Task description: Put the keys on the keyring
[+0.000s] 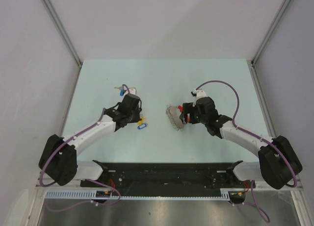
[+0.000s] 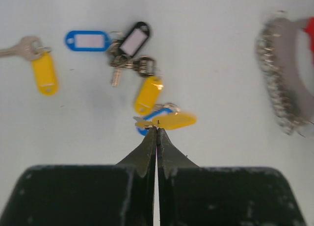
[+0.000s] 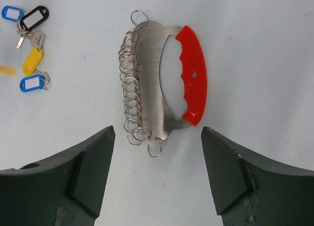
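Note:
My left gripper [image 2: 157, 129] is shut, its tips pinching a yellow-tagged key [image 2: 169, 121] that looks blurred, over a blue-tagged key [image 2: 142, 131]. More keys lie ahead of it: a yellow tag [image 2: 147, 94], a black tag [image 2: 133, 38], a blue tag [image 2: 88, 40] and a far-left yellow tag [image 2: 44, 73]. The keyring [image 3: 152, 79], a steel plate with a red grip [image 3: 192, 74] and several wire rings, lies flat on the table. My right gripper [image 3: 157, 130] is open and empty, just short of its near end. In the top view the keyring [image 1: 172, 117] lies between the left gripper [image 1: 139, 117] and the right gripper [image 1: 185, 114].
The pale green table [image 1: 162, 79] is walled by white panels with metal posts at the back corners. A black rail [image 1: 167, 172] runs along the near edge between the arm bases. The keys also show at the upper left of the right wrist view [image 3: 32, 59].

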`<state>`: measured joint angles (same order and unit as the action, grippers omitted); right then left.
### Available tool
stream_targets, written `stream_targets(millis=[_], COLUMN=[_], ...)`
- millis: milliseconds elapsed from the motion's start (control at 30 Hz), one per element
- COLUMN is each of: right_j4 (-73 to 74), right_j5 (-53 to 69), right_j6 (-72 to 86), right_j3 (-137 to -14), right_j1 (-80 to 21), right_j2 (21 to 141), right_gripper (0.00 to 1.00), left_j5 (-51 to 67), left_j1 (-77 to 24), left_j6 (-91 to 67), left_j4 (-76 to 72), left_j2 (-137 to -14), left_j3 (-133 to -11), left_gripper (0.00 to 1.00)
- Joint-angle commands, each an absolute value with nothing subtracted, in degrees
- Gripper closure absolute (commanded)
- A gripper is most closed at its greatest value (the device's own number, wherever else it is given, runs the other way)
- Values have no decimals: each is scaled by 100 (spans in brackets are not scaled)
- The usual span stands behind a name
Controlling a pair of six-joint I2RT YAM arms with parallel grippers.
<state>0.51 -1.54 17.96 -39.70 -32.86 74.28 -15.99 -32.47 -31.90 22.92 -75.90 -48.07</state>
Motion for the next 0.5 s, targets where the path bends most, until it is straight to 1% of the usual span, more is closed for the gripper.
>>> stream_targets(millis=[0,100,200,267,467], right_j4=[-114,-105,-106,-114,-97], right_j5=[-517,-694,-773,-774,-695], right_j6=[1819,1846,1863,1872,1863], right_j3=[-3903,-3858,-3832,-3832,-3832], right_j1=[-3270,-3278,-3261,-3243,-3226], right_j2=[7137,7049,7014,7014,7040], right_gripper=[23,23,23,23,23], left_j5=[-1266,-1195,-1012,-844,-922], left_j1=[-3875,-4542,-4841,-4974,-5247], left_j6=[-3208,-3567,-4112,-4464,-5150], left_j4=[2294,2189,1944,1584,1074], left_j2=[-7461,-7689,-7953,-8042,-8446], left_j3=[-5325,-5502,-5520,-5397,-5046], left_gripper=[100,100,100,99,100])
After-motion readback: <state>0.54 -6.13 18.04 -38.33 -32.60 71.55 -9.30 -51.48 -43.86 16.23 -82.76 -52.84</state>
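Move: The keyring, the steel plate with the row of rings and the red grip, lies about 21 cm to the right of my left hand, 6 cm ahead and 8 cm lower. Almost under that hand lies the key with the near blue tag, 1 cm ahead and 2 cm right; the loose yellow-tagged key is about 5 cm ahead and 1 cm right. From my right hand the keyring is roughly 4 cm ahead, 6 cm left and 8 cm below. I keep the yellow-tagged key pinched in my left fingers and sweep it right, away from the loose keys and towards the near end of the keyring, about 14 cm with some 5 cm back. The hand arcs up about 3 cm, then sinks again, turning some 15 degrees clockwise while its left side dips. My open right hand eases slightly right, away from the left one. ##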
